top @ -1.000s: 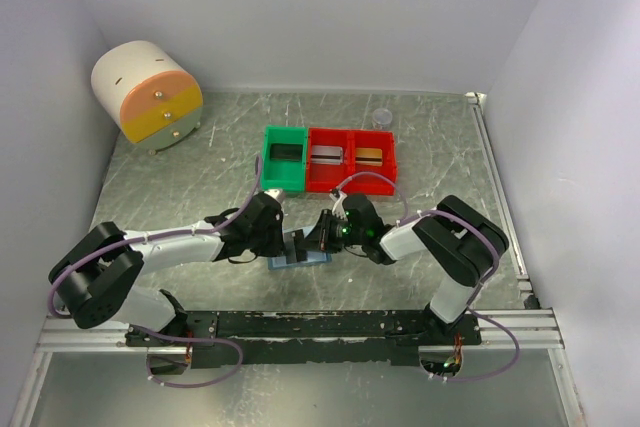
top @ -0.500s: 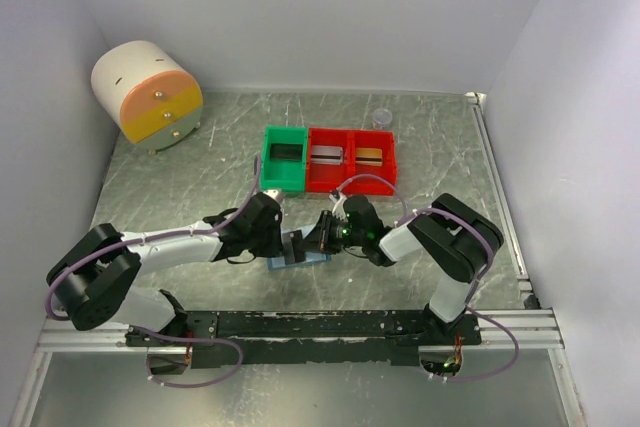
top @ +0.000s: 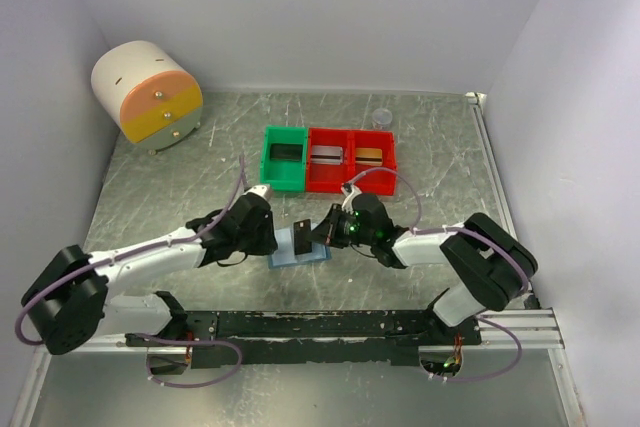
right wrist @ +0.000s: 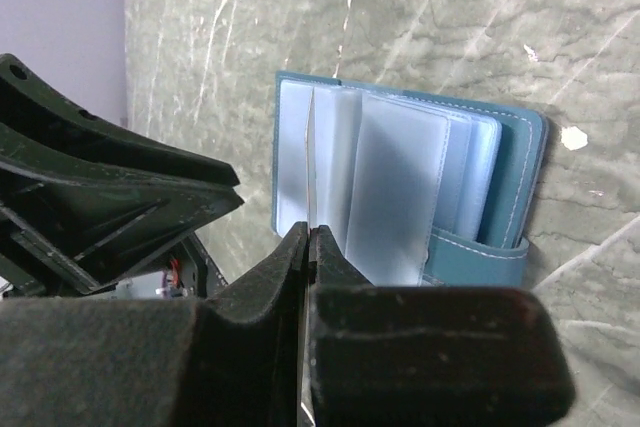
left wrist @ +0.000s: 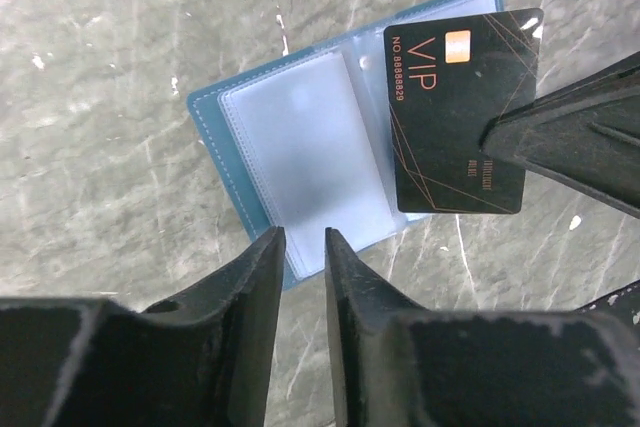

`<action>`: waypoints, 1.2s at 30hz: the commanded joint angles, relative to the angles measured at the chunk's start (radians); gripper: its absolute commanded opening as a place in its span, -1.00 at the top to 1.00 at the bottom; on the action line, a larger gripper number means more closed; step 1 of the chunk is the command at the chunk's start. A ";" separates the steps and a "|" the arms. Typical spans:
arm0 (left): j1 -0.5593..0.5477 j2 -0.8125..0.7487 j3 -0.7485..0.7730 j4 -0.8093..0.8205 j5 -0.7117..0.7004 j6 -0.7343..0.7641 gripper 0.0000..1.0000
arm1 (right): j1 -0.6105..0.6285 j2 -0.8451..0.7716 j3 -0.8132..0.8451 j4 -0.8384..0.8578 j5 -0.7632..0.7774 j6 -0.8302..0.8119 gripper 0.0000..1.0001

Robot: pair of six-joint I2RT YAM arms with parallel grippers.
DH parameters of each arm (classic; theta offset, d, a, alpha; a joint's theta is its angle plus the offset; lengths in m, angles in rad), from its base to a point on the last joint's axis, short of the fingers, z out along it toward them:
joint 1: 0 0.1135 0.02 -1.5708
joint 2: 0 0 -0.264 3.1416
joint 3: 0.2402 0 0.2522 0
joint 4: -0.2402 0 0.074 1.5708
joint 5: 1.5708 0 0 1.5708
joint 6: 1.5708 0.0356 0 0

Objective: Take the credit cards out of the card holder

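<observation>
The blue-grey card holder [top: 300,250] lies open on the table, its clear sleeves [left wrist: 300,137] showing. A dark credit card [left wrist: 460,112] marked VIP hangs tilted just above its right panel. My right gripper [right wrist: 308,232] is shut on that card, which shows edge-on [right wrist: 310,147] in the right wrist view. In the top view the card [top: 303,233] stands left of the right gripper [top: 318,234]. My left gripper [left wrist: 303,237] hovers over the holder's near edge with a narrow gap between its jaws and nothing in them. It sits at the left edge of the holder in the top view [top: 270,237].
Behind the holder stand a green bin [top: 268,159] with a dark card [top: 285,153] and a red double bin [top: 350,179] with a silvery card [top: 327,155] and a gold card [top: 370,155]. A white drum with orange and yellow drawers [top: 148,95] is far left. A small clear cup [top: 381,118] sits at the back.
The left gripper has opened a little and risen slightly over the holder. The right gripper has closed on the dark card, which now stands clear above the open holder.
</observation>
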 commanded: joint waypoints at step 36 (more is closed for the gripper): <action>0.549 -0.325 0.219 -0.292 -0.145 0.296 -0.99 | 0.108 -0.540 -0.005 -0.056 0.320 -0.919 1.00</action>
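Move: The right gripper already has the black card clear of its pocket; the open card holder's middle lies about 5 cm to that gripper's left, nearly level fore and aft, some 4 cm below. The green bin is about 22 cm ahead and 10 cm left, the nearer red compartment about 22 cm straight ahead. From the empty left gripper, the holder is some 6 cm right, 1 cm ahead and 3 cm below, the card about 8 cm right and 2 cm ahead, at its height. Keep the right fingers shut on the black card and lift it about 13 cm up from the card holder, easing slightly right, while turning the wrist some 50 degrees so the down-slanting fingers come nearly level. Bring the left gripper away too: straight up and left first, then a quick sweep left and forward, opening wide. ##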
